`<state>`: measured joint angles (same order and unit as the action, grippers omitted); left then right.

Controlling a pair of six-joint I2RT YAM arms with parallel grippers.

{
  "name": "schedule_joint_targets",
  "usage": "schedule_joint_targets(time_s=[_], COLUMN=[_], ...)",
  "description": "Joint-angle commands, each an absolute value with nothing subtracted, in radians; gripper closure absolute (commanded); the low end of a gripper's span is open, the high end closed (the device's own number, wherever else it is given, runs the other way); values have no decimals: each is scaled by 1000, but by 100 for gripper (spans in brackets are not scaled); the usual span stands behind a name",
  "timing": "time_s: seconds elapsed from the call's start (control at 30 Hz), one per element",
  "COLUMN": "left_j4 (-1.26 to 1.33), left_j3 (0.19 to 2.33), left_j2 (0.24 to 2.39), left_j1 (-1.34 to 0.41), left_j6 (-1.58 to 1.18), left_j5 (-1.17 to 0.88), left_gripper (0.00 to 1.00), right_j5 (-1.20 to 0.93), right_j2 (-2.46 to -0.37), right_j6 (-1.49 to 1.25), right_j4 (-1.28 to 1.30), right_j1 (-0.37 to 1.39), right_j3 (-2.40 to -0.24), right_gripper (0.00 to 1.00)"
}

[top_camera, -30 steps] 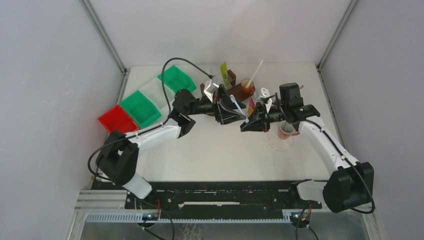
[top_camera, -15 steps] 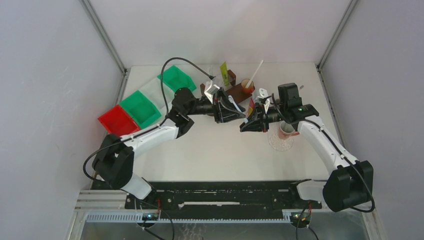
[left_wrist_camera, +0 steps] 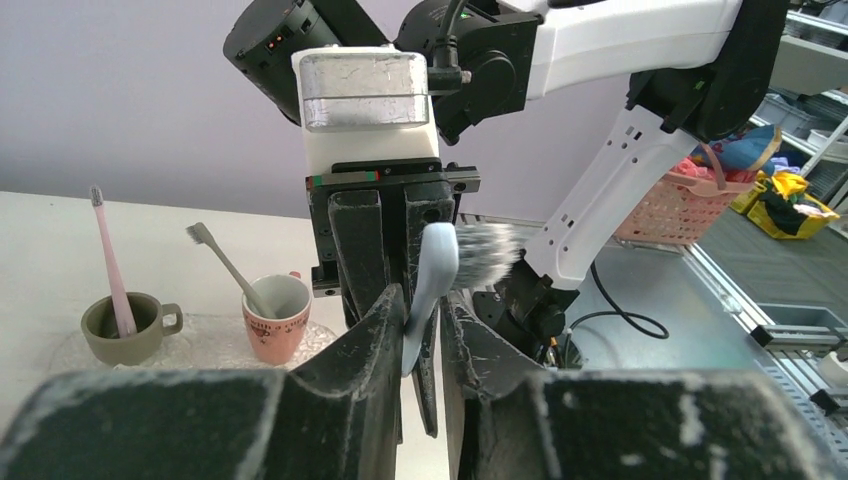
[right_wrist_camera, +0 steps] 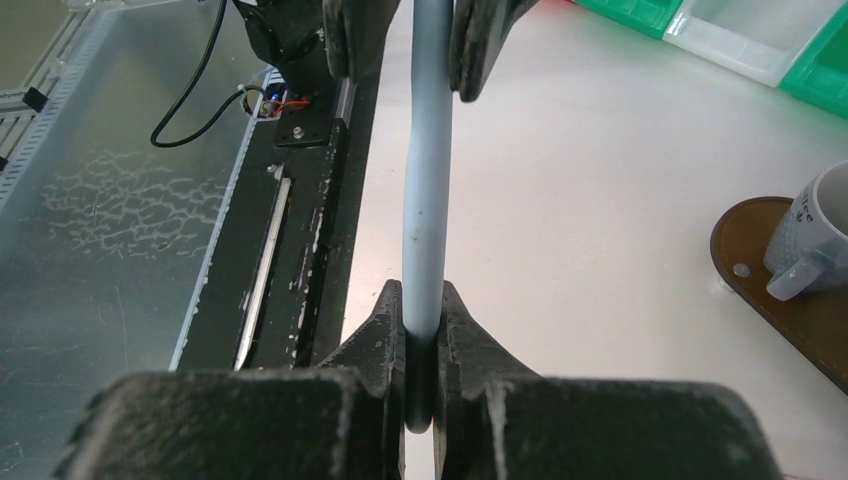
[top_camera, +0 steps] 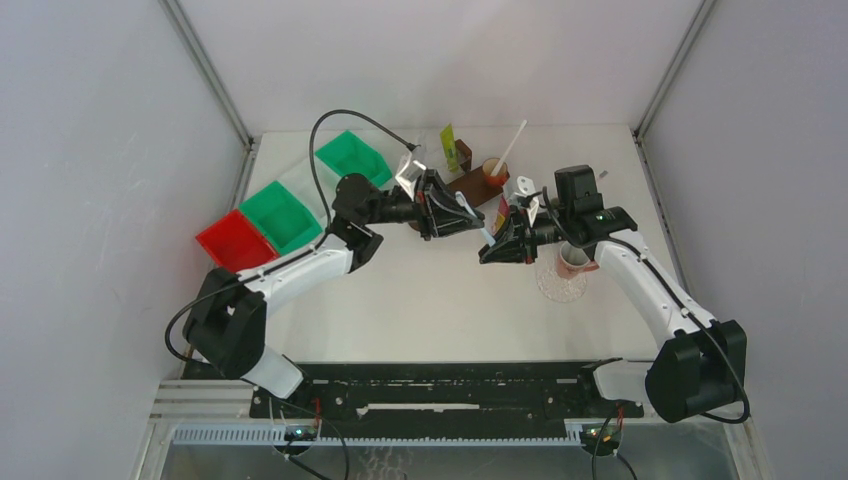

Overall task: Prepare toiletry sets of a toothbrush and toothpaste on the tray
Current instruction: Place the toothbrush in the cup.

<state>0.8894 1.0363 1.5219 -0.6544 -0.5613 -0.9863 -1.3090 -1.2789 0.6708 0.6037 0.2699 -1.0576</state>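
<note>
A pale blue toothbrush (top_camera: 484,230) hangs in the air between both grippers above the middle of the table. My right gripper (right_wrist_camera: 423,310) is shut on the toothbrush (right_wrist_camera: 428,180) at its handle end. My left gripper (left_wrist_camera: 423,305) faces it, jaws narrowly open around the toothbrush (left_wrist_camera: 432,265) neck just below the bristles; one finger touches it and a slim gap shows at the other. Behind them, a pink mug (left_wrist_camera: 275,318) holding a grey toothbrush (left_wrist_camera: 225,262) and a grey-green cup (left_wrist_camera: 122,328) holding a pink toothbrush (left_wrist_camera: 108,255) stand on the clear glass tray (left_wrist_camera: 205,340).
An orange cup (top_camera: 494,168) with a white toothbrush (top_camera: 512,145) and a green-yellow tube (top_camera: 450,148) stand at the back by a brown board (top_camera: 470,186). A grey mug (right_wrist_camera: 815,235) sits on the brown board (right_wrist_camera: 760,290). Green bins (top_camera: 280,215) and a red bin (top_camera: 235,240) line the left.
My left gripper's jaws have narrowed around the toothbrush's head end, and that wrist has shifted slightly back and left. The right gripper has kept its hold and hardly moved.
</note>
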Motion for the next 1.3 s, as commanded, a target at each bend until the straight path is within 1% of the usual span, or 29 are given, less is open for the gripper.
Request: schedule_joint_targets(time_s=[0.0,0.1,0.13,0.17,0.37,0.4,0.53,0.6,0.63,0.73,0.8,0.87,1.0,1.27], left_j4=[967,966,966,966,951,946,942,919,900,838,771,658,421,411], left_j3=[1108,1110,1113,1113,1101,1097,1080,1073,1069,1044,1028,1022,1039,1116], left_j2=[1490,1490,1491,1493,1485,1483,1474,1467,1459,1425,1400,1371,1339,1450], left_j1=[-647,-647,-647,-646,-633,-629,-615,-607,-599,-564,-533,-512,-492,-414], left_j6=[-612,-617,-619,-620,-601,-595,-581,-560,-545,-490,-435,-342,-133,-163], left_j5=[-1020,-1023,-1028,-1031,-1021,-1017,-1005,-998,-994,-967,-937,-884,-676,-300], left_gripper=[79,88,95,99,100,100,100,100,100,100,100,100,100,100], right_j5=[-1311,-1306,-1304,-1302,-1294,-1291,-1286,-1282,-1274,-1250,-1225,-1196,-1181,-1172], right_j2=[-1279,-1279,-1280,-1281,-1280,-1279,-1278,-1276,-1275,-1272,-1272,-1273,-1272,-1268], right_j6=[693,694,695,696,696,695,692,688,685,667,654,637,618,612], right_j4=[603,603,603,603,602,601,599,597,596,586,574,559,546,542], right_j1=[276,278,278,279,281,281,281,281,280,274,267,258,236,224], right_j3=[-1095,-1097,-1096,-1096,-1096,-1096,-1097,-1096,-1095,-1095,-1095,-1095,-1095,-1095], right_gripper=[100,100,100,100,99,94,66,49,42,31,28,27,27,27])
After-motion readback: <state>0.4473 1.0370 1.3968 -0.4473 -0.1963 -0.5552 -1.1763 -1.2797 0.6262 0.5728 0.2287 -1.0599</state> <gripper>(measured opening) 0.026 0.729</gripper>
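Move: The grey-blue cup, where the brush is bound, stands about 18 cm ahead of the left hand, 9 cm to its left and some 29 cm below. From that cup, the orange cup is about 8 cm farther out and 17 cm to the right; the green toothpaste is 14 cm farther out and 5 cm to the right. From the right hand, the grey-blue cup lies roughly 20 cm ahead, 12 cm left and 19 cm below. The left fingers close on the toothbrush just below its bristles while the right hand still grips its handle; the right fingers then open wide and let go. The left hand carries the brush forward and left towards the grey-blue cup, about 16 cm and gathering speed, turning some 40 degrees counter-clockwise and dipping slightly at the end. The right hand eases about 3 cm forward and slightly right. ##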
